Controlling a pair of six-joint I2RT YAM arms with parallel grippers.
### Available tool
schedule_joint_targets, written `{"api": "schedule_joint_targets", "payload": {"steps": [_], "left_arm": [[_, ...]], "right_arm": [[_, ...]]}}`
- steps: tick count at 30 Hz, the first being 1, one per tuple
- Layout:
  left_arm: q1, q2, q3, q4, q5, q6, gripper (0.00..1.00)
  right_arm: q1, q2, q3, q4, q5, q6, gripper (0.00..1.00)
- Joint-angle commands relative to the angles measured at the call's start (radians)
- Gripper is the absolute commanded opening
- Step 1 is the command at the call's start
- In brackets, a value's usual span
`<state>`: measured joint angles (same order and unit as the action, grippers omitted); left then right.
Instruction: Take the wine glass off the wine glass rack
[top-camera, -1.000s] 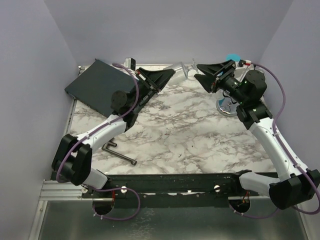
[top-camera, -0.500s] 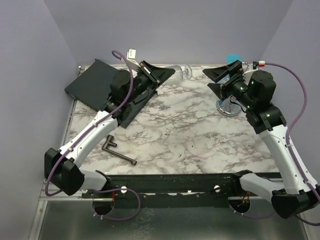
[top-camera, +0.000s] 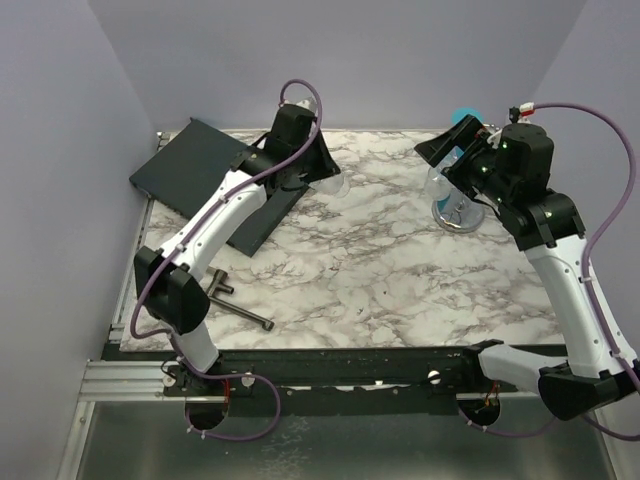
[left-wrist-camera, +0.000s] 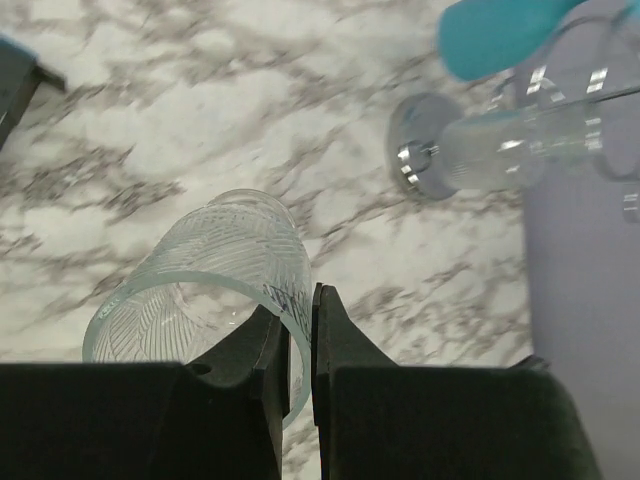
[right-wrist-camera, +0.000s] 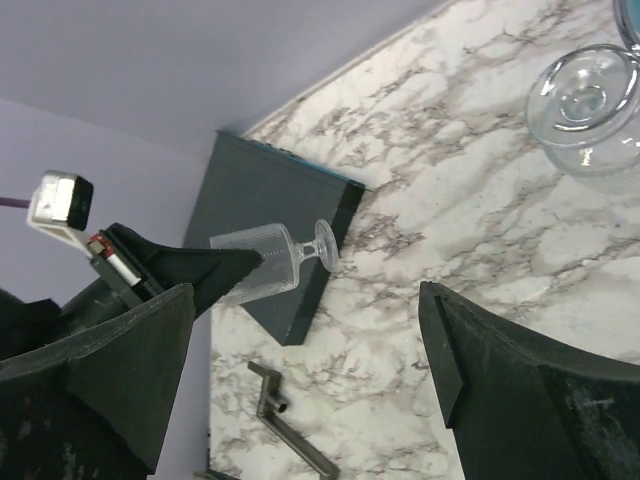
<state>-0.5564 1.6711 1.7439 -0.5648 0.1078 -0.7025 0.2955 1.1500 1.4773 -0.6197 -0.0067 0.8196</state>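
Observation:
My left gripper is shut on the rim of a ribbed clear wine glass, one finger inside the bowl and one outside. The glass hangs tilted in the air above the edge of a dark flat box, well left of the wine glass rack. The rack's shiny round base stands at the table's back right. My right gripper hovers just above and left of the rack, jaws wide open and empty. From above, my left gripper is at the back middle.
Another clear glass is at the rack, with a teal object behind it. The dark flat box lies at the back left. A metal L-shaped tool lies near the left front. Lilac walls close in three sides.
My left arm has carried the glass lower and a little nearer. My right gripper has opened wide and drawn back toward the rack.

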Motion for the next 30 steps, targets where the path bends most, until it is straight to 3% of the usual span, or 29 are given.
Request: {"api": "schedule_joint_targets", "payload": {"steps": [1,19,30], "left_arm": [[0.000,0.072,0.074,-0.241,-0.100,0.136,0.00],[-0.017,0.308,0.065,-0.296,-0.200,0.245,0.00],[-0.050,0.353,0.073,-0.296,-0.238,0.254,0.00]], "right_arm": [[0.007,0.026,0.044,-0.084,0.064,-0.099,1.00],[-0.021,-0.036,-0.058,-0.066,0.163,-0.112,1.00],[-0.336,-0.052,-0.216,0.039,-0.292,-0.093,1.00]]}}
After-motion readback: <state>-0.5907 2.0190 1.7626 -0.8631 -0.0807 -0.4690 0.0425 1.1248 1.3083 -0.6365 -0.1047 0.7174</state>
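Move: The wine glass, still pinched at its rim by the left fingers, is bound for bare marble about 30 cm below that hand, roughly 2 cm ahead and 2 cm to its left. From the same hand, the dark board's middle lies about 25 cm left and 10 cm ahead, the metal handle 20 cm left and 14 cm back. From the empty right hand, the rack is about 10 cm ahead, 11 cm right and 24 cm down. The wine glass goes down foot first towards the marble as the left hand sinks about 20 cm, fast and then easing, with a slight drift left. The wrist swings some 40 degrees to bring the fingers steeply down, keeping their pinch on the rim. Meanwhile the right hand, wide open, goes right and down, about 7 cm each, towards the rack. ##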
